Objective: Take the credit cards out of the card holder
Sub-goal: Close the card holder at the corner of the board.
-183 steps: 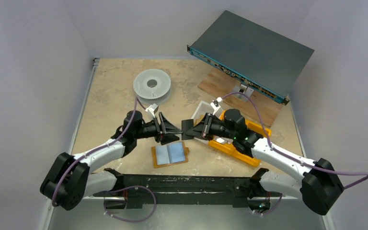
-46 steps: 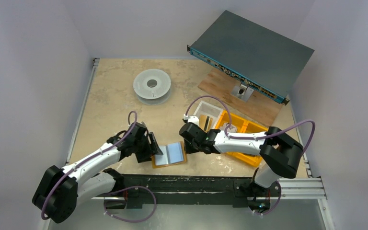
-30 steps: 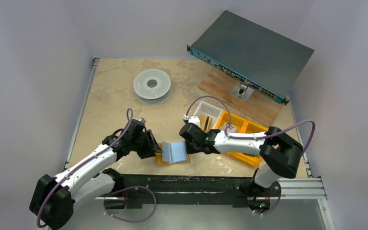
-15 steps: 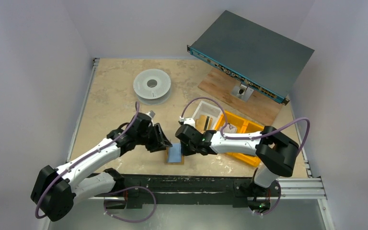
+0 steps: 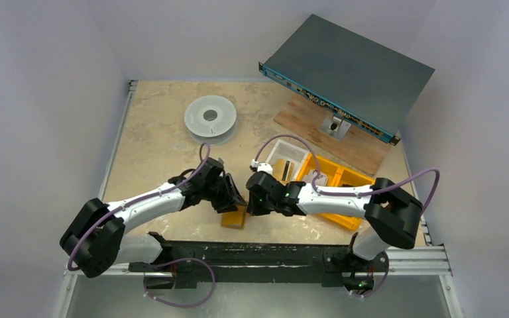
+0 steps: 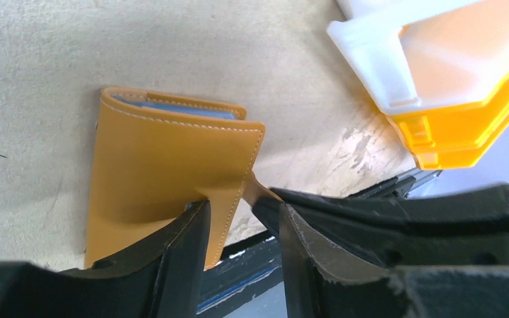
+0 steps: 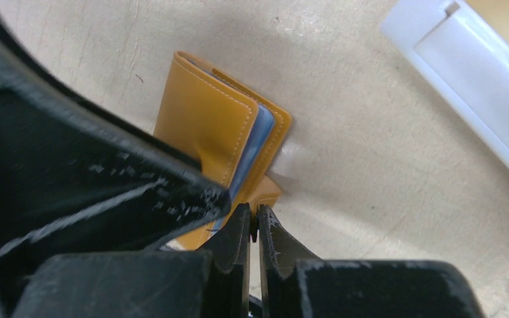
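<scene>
The mustard-orange card holder (image 5: pixel 234 217) lies folded nearly shut on the table between my two grippers. Blue inner sleeves (image 6: pixel 172 106) show as thin edges between its covers, also in the right wrist view (image 7: pixel 255 142). My left gripper (image 6: pixel 242 212) is open. One finger presses on the upper cover (image 6: pixel 166 165), and that cover's free corner sits loose in the gap. My right gripper (image 7: pixel 253 213) is shut on the holder's strap tab (image 7: pixel 268 191) at its right edge. From above, the left gripper (image 5: pixel 233 199) and right gripper (image 5: pixel 250 204) almost touch.
An orange bin (image 5: pixel 344 179) and a white tray (image 5: pixel 288 154) stand just right of the holder. A grey spool (image 5: pixel 210 118) sits at the back left. A rack unit (image 5: pixel 348 73) rests on a wooden board (image 5: pixel 364 149). The black rail (image 5: pixel 252 252) runs along the front edge.
The holder lay open with its blue inside showing. My left gripper swept right and folded the left cover over. The right gripper stayed shut at the right edge.
</scene>
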`<control>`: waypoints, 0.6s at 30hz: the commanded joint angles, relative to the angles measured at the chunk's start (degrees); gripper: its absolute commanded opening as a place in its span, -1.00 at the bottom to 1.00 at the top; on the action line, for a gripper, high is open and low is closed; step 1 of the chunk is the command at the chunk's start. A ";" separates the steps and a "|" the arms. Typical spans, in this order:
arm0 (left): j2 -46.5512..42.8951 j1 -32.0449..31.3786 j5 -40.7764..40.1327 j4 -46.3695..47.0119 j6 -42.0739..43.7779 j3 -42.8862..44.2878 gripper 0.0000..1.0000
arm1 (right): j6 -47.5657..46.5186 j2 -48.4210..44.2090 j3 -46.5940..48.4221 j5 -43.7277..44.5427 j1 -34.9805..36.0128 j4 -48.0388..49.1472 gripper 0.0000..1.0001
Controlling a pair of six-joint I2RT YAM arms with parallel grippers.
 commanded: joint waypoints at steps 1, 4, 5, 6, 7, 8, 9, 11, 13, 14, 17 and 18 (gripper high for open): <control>2.72 -0.29 -2.22 3.86 -3.18 -1.36 -0.13 | 2.61 -4.11 -1.63 2.10 0.19 -0.64 -1.00; 5.06 -0.28 -2.85 4.29 -3.77 -1.50 -0.07 | 3.44 -5.90 -3.12 2.81 0.13 -1.48 -1.00; 5.89 -0.26 -2.93 4.63 -3.88 -1.52 -0.05 | 3.58 -6.44 -3.57 2.97 0.13 -1.53 -1.00; 6.88 -0.33 -2.85 5.03 -4.06 -1.67 -0.04 | 3.69 -6.90 -3.83 3.12 0.13 -1.54 -1.00; 7.50 -0.39 -2.51 5.60 -4.26 -1.90 -0.02 | 3.78 -7.21 -3.93 3.27 0.13 -1.61 -1.00; 7.87 -0.53 -2.12 6.53 -4.42 -2.20 0.00 | 3.79 -7.35 -3.83 3.34 0.13 -1.70 -1.00; 7.96 -0.65 -1.94 7.10 -4.50 -2.38 0.03 | 3.73 -7.33 -3.63 3.48 0.08 -1.87 -1.00; 7.18 -0.86 -2.27 6.41 -4.03 -1.79 0.10 | 3.63 -7.12 -3.12 3.63 0.04 -1.88 -1.00; 5.62 -0.93 -2.61 4.66 -2.95 -0.77 0.17 | 3.41 -6.72 -2.69 3.61 -0.20 -1.89 -1.00; 4.61 -0.89 -2.84 3.62 -2.40 -0.03 0.20 | 3.29 -6.49 -2.45 3.55 -0.34 -1.86 -1.00; 1.67 -0.92 -3.61 -0.02 -0.71 1.97 0.27 | 2.96 -5.87 -2.08 3.12 -0.74 -1.70 -1.00; 0.78 -0.89 -3.81 -1.01 -0.32 2.40 0.29 | 2.88 -5.74 -1.93 3.03 -0.83 -1.72 -1.00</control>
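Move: The closed but still gaping card holder has its middle about 2 cm back, 3 cm left and 4 cm below the left hand, whose fingers straddle its right edge. From the right hand, which already pinches the strap, the middle lies some 5 cm left, 1 cm back and 3 cm below. The white tray stands about 15 cm ahead and 11 cm right of the right hand, the orange trays roughly 6 cm ahead and 26 cm right, both some 3 cm below. The card holder's upper cover is pressed down by the left hand, which sinks about 2.5 cm with one finger over the cover beside the snap, then edges 1 cm right, spreads its fingers wider and eases up 1 cm. Meanwhile the right hand keeps its pinch on the strap and draws it about 2 cm to the right, rising slightly, then holds. ##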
